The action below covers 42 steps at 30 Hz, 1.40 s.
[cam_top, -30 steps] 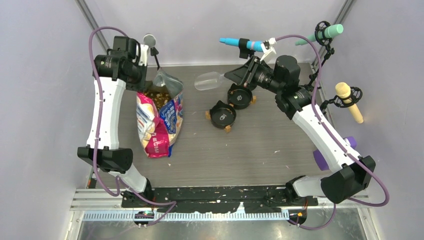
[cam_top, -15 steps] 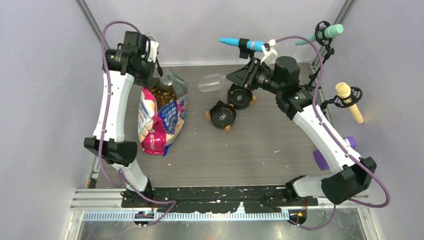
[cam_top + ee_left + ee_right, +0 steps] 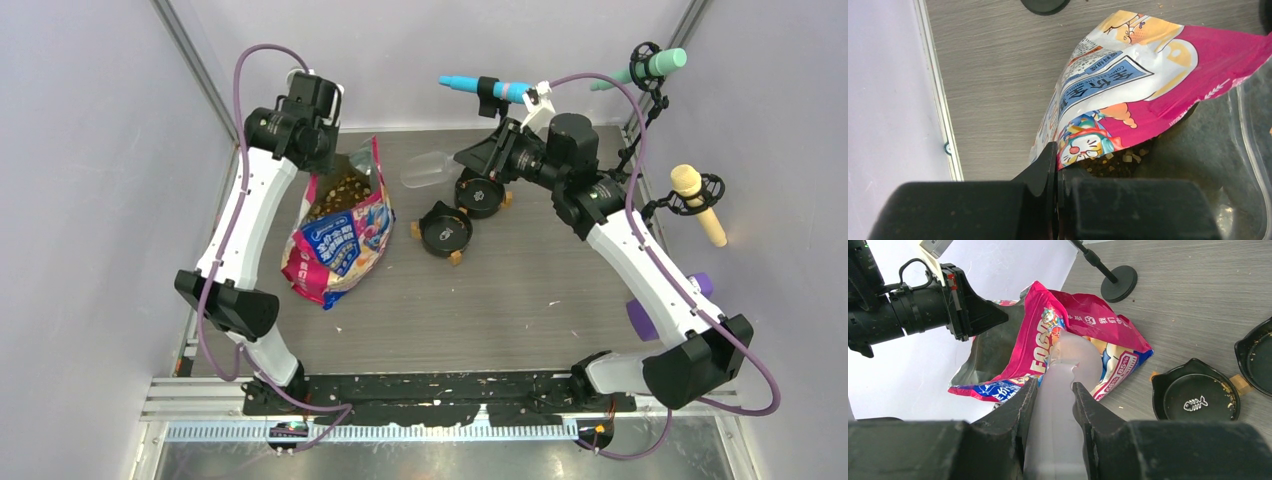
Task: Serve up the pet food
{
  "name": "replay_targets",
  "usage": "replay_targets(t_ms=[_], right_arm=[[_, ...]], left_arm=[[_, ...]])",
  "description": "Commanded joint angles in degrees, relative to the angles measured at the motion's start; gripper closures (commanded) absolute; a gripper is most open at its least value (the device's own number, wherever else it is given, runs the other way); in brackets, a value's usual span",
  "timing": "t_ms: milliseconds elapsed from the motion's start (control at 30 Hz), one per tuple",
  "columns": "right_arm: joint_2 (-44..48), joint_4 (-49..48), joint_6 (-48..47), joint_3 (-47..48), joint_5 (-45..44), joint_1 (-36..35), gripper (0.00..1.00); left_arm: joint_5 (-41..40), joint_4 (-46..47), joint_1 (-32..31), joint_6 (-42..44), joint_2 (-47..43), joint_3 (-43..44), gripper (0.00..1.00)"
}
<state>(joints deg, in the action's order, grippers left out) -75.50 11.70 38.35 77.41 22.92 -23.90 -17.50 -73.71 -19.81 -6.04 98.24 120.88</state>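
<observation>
The pink-and-blue pet food bag (image 3: pixel 342 245) leans open on the left of the table, with brown kibble (image 3: pixel 346 187) showing in its mouth. My left gripper (image 3: pixel 320 168) is shut on the bag's upper rim; in the left wrist view the gripper (image 3: pixel 1057 161) pinches the printed edge of the bag (image 3: pixel 1128 80), just over the kibble (image 3: pixel 1120 159). My right gripper (image 3: pixel 1054 390) is shut on the handle of a clear plastic scoop (image 3: pixel 1075 357), whose bowl points at the bag (image 3: pixel 1088 322). From above, the scoop (image 3: pixel 425 170) hangs between the bag and the bowls.
Two black bowls (image 3: pixel 480 193) (image 3: pixel 445 230) with tan feet sit mid-table, right of the bag, and look empty. A black stand's round base (image 3: pixel 1119 284) is behind the bag. Handled tools hang on the back and right walls: teal (image 3: pixel 480 88), green (image 3: pixel 655 65), beige (image 3: pixel 697 200).
My left arm has swung right and carried the bag's top with it, so the bag now leans toward the bowls. The scoop in my right gripper has shifted slightly right.
</observation>
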Motion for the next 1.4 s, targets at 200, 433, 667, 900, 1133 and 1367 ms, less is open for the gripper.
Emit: replay_targets(t_ms=[200,433,667,900,1133,1367], right_arm=[[3.4,-5.7,0.1,4.2,2.4,-0.1,0.95],[2.3,-8.7,1.5,7.6,7.6,-2.6,0.95],[-1.8,-3.4,-2.6,11.3,5.8,-9.1,0.95],[-6.0,4.4,-7.3,13.8,2.4,-13.0,0.95],[-7.9,6.2,-7.5,17.3,-1.6,-13.1,0.95],[-16.5,4.8,-7.3,24.4,-1.2,-13.6,0.95]], left_arm=[[1.4,3.7,-0.7,-2.5,-6.1,6.6,1.0],[5.3,0.7,-0.7,-4.4,-6.4,11.1,1.0],[4.0,-1.6,-0.7,-8.5,-7.2,11.3,1.0],[-1.0,-1.7,-0.5,-5.9,-8.0,10.4,1.0],[-0.3,3.4,5.5,2.3,-9.2,10.3,1.0],[3.6,9.2,8.8,14.3,-9.8,13.8,1.0]])
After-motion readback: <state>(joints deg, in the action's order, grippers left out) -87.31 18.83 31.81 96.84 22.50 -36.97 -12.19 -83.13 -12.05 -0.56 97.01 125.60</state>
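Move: Across to the left of the right hand, which already holds the clear scoop, the pet food bag's mouth lies about 19 cm off, roughly level fore and aft and some 12 cm lower. The near bowl is about 8 cm ahead, 1 cm left of that hand; the far bowl is about 16 cm ahead, 7 cm right; both are some 34 cm below. From the left hand, already pinching the rim, the mouth's middle is about 4 cm right, 1 cm back, 5 cm down. Swinging the scoop left about 9 cm towards the bag's mouth, the right hand arches up some 8 cm, drawing back a little, dips nearly as far, then starts rising again; it turns roughly 15 degrees counter-clockwise and keeps its grip. The left hand keeps the rim pinched, pulling it back about 4 cm, then left. ##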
